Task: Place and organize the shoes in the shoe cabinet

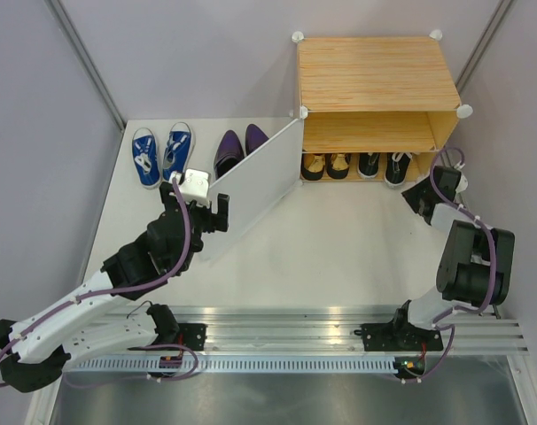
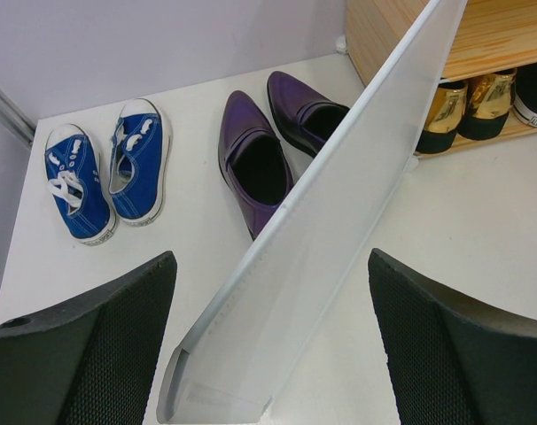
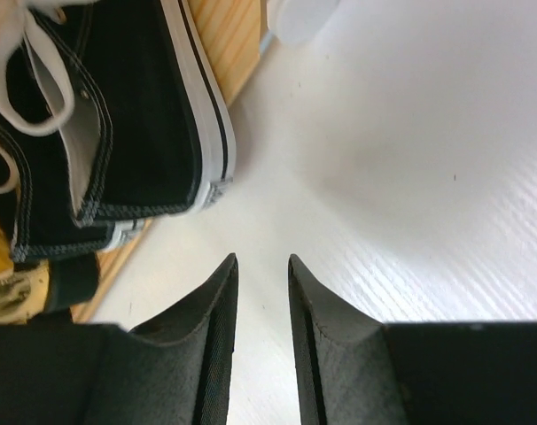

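Observation:
The shoe cabinet [image 1: 375, 75] stands at the back right with its white door [image 1: 255, 181] swung out to the left. On its lower shelf are the gold shoes [image 1: 326, 166] and the black shoes [image 1: 382, 166]. The blue sneakers [image 1: 162, 155] and purple dress shoes [image 1: 237, 146] lie on the table behind the door. My left gripper [image 1: 217, 212] is open at the door's free end; in the left wrist view the door [image 2: 339, 230] runs between its wide-apart fingers without touching them. My right gripper [image 3: 261, 258] hovers low beside the black shoes [image 3: 144, 115], its jaws narrowly apart and empty.
Grey walls close in the table at the left, back and right. A white corner connector [image 3: 299, 18] of the cabinet sits just beyond the black shoes. The upper shelf [image 1: 370, 131] holds nothing that I can see. Bare white table [image 1: 339, 248] lies in front of the cabinet.

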Motion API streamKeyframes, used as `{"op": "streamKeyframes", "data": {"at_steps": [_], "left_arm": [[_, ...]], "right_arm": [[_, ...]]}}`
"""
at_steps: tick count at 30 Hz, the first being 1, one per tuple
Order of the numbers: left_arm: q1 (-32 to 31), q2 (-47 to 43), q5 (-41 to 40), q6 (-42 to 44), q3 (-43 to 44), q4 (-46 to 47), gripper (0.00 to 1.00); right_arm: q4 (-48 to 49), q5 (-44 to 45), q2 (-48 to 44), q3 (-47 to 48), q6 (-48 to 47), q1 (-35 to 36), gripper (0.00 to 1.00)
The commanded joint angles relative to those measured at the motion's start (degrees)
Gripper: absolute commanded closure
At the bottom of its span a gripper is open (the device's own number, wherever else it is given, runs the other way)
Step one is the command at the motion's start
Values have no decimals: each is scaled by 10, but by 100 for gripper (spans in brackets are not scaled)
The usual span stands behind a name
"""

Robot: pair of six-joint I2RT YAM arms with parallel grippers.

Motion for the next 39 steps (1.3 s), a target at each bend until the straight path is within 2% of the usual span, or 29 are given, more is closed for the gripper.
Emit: {"op": "streamKeyframes", "data": {"at_steps": [1,4,13,23,33,39], "left_arm": [[-1,-3,1,7,-1,10,9],[-1,1,5,7,-1,11,9],[-1,1,-2,6,-1,9,8],[-1,2,-3,9,-1,8,8],[-2,1,-3,9,-1,9,8],[-1,1,-3,9,-1,10,8]], "right_arm": [[42,-10,-33,-38,1,12,66],[63,-27,-21,-55,10,22,66],[95,-47,64,9,37,33,65],[58,-7,168,165,38,33,65],[28,43,149,178,23,30,65],[15,32,169,214,14,19,66]]}}
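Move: The black shoe being pushed into the cabinet's lower level lies with its middle about 16 cm ahead of the right hand, 5 cm to its left and 2 cm below; its heel sticks out only some 4 cm ahead. The other black shoe stands about 15 cm left and 18 cm ahead, and the cabinet's white foot knob about 6 cm right and 7 cm ahead. From the left hand, the pushed shoe is roughly 33 cm ahead, 55 cm right and 27 cm below. The protruding heel of the black shoe is met by the right fingertips: the hand first swings left about 3.5 cm while sinking some 2.5 cm and easing slightly back, then drives forward about 7 cm towards the cabinet until the nearly closed fingers press on the right part of the heel. There it stops going forward, drifting slightly right, the finger gap unchanged. ##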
